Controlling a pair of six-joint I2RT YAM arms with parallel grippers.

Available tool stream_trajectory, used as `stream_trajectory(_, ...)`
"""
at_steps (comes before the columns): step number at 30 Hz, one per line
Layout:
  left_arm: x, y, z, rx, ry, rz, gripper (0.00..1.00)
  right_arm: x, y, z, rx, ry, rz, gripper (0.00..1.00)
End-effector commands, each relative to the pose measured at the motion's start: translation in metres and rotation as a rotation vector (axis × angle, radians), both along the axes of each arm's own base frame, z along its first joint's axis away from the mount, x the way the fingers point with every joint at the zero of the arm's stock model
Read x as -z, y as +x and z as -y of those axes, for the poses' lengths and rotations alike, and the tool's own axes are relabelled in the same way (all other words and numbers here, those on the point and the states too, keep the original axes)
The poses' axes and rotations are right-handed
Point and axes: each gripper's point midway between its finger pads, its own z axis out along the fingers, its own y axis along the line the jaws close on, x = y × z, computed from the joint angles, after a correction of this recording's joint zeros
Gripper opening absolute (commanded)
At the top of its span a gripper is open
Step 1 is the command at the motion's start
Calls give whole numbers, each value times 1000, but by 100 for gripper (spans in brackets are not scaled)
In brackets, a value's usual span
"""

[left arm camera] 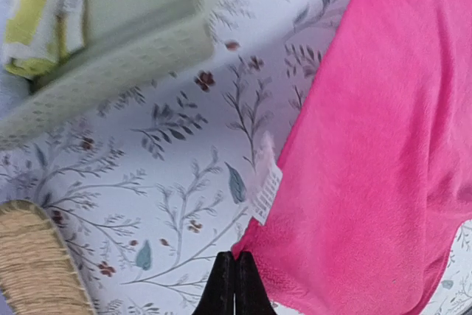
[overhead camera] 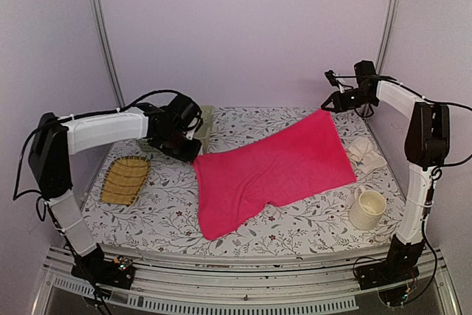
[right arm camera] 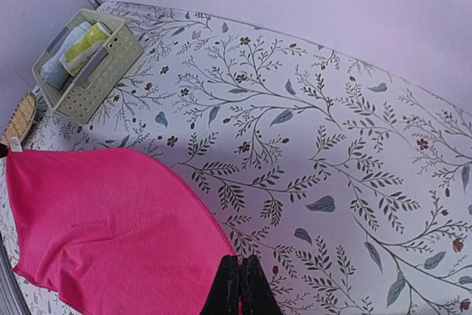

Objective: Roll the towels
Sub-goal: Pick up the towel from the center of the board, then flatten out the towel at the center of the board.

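Observation:
The long pink towel (overhead camera: pixel 276 170) lies spread across the middle of the floral table, its far right corner lifted. My left gripper (overhead camera: pixel 193 154) is shut on the towel's left corner (left arm camera: pixel 254 252), just below the white tag (left arm camera: pixel 264 193); in the left wrist view the gripper (left arm camera: pixel 235 257) has its black jaws pressed together. My right gripper (overhead camera: pixel 325 106) is shut on the raised far corner, and in the right wrist view it (right arm camera: pixel 240 262) pinches the pink towel's edge (right arm camera: pixel 110 219). The smaller cream-white towel (overhead camera: pixel 366 154) sits crumpled by the right arm, untouched.
A cream mug (overhead camera: pixel 366 208) stands near the front right. A tan straw mat (overhead camera: pixel 125 180) lies at the left. A pale green basket (right arm camera: pixel 87 64) holding rolled cloths sits at the back left, behind my left gripper. Walls close in on three sides.

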Motion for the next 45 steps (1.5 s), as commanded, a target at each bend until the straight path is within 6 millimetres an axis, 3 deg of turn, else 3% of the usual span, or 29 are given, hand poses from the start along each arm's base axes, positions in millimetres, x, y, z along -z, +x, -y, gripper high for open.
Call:
stream_trajectory(1,-87,19,-33,-49,15,216,0,-70,3,4,1,-15,158,2)
stream_trajectory(3,-121,18,-45,-67,18,293,0,-95,1,5,-3,26,183,2)
stream_trajectory(7,-172,12,-68,-107,58,402,0,-139,-10,1,-19,81,228,2)
stream_trajectory(10,-199,1,-78,-117,44,452,0,-166,-23,0,-22,95,274,2)
stream_trajectory(15,-229,-25,-87,-109,-49,516,0,-204,-65,0,-47,92,379,2)
stream_trajectory(20,-228,-58,-89,-49,-131,560,0,-192,-110,-2,-84,96,398,2)
stream_trajectory(24,-219,-101,-64,87,-239,557,0,-170,-151,-7,-131,116,362,2)
stream_trajectory(30,-242,-158,-65,103,-455,587,0,-208,-239,-13,-231,138,504,2)
stream_trajectory(33,-250,-166,-68,99,-502,599,0,-219,-258,-11,-222,125,558,2)
stream_trajectory(36,-237,-157,-70,77,-430,607,0,-204,-248,-8,-193,113,538,2)
stream_trajectory(39,-205,-138,-68,23,-311,580,0,-162,-212,-5,-150,109,440,2)
stream_trajectory(42,-157,-113,-54,3,-218,483,0,-116,-166,-4,-118,96,341,2)
stream_trajectory(45,-95,-71,-68,-121,-144,374,0,-49,-117,-3,-72,58,192,2)
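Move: Each hand already pinches a corner of the pink towel. Its middle lies level with the left hand, about 24 cm right and 8 cm below; from the right hand it lies some 17 cm back, 20 cm left and 16 cm below. The green basket is roughly 16 cm ahead and 8 cm left of the left hand. From the right hand the white cloth lies 7 cm back, 12 cm right, the mug 33 cm back, 9 cm right. Up fast and then back towards the robot, both arms swing their pinched towel corners together, rising over 20 cm and tipping the fingers up by about 30 degrees. The left also drifts left, stretching the towel's top edge sideways. Near the end both reverse, swinging forward and down again with the fingers shut. ##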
